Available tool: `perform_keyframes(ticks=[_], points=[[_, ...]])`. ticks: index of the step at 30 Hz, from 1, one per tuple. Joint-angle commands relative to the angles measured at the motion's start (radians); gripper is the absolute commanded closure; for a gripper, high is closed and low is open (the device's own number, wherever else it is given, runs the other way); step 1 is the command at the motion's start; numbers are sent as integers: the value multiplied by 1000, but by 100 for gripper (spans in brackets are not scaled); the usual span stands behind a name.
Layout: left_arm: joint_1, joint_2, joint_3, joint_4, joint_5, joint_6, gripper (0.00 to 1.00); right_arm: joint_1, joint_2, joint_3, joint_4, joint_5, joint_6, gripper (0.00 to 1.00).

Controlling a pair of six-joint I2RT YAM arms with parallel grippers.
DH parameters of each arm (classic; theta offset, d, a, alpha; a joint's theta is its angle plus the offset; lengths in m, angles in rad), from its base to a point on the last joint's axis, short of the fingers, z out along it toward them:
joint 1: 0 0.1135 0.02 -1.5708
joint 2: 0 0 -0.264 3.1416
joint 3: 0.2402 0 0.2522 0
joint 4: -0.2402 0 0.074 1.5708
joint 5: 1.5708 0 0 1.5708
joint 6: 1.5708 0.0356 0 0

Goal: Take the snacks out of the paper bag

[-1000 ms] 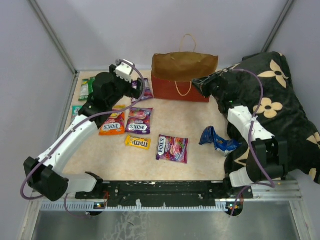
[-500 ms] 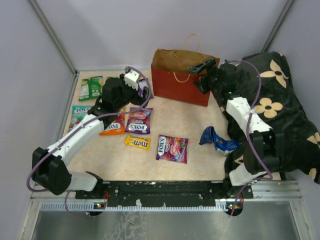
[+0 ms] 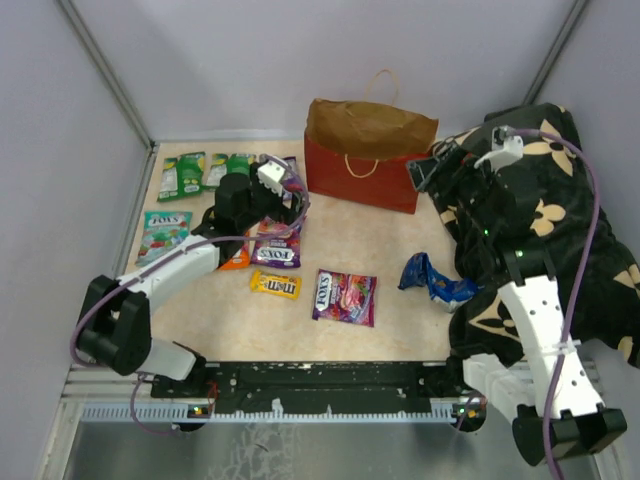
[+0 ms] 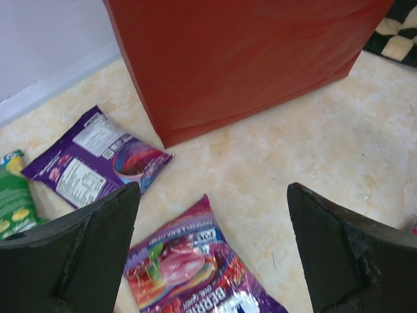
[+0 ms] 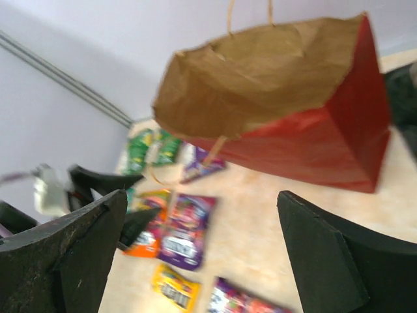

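The paper bag stands upright at the back of the table, mouth open, its inside hidden. It shows as a red wall in the left wrist view and as a brown mouth in the right wrist view. Several snacks lie flat on the table: green packets, a purple one, a yellow one, another purple one and a crumpled blue chip bag. My left gripper hangs open above a purple packet. My right gripper is open and empty beside the bag's right end.
A black pillow with cream flowers fills the right side, under my right arm. Grey walls enclose the table at the back and sides. Another purple packet lies close to the bag's left corner.
My right gripper has let go of the bag's top edge, opened wide and drawn back to the right. The bag now stands by itself. My left arm has come down over the purple packet.
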Motion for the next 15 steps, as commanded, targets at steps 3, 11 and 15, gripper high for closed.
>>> perform_keyframes(ticks=[3, 11, 15], points=[[96, 127, 3, 266, 200, -29, 0, -44, -33, -120, -86, 4, -440, 1], [153, 287, 132, 395, 338, -77, 0, -278, 175, -103, 89, -396, -416, 1], [156, 374, 226, 387, 414, -85, 0, -277, 261, -92, 157, -376, -445, 1]])
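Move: The paper bag stands upright, its middle some 17 cm ahead of the left hand, 15 cm to its right and about 8 cm lower. A purple snack bag lies roughly 17 cm ahead and 4 cm left of that hand, the berries bag almost under it, 5 cm left, both some 19 cm down. From the right hand the paper bag is about 20 cm ahead, 10 cm left and 25 cm below; the blue snack bag lies 4 cm back, 8 cm right, 36 cm down. Both open hands near the paper bag: left forward about 7 cm, right down 13, drifting right and forward. ##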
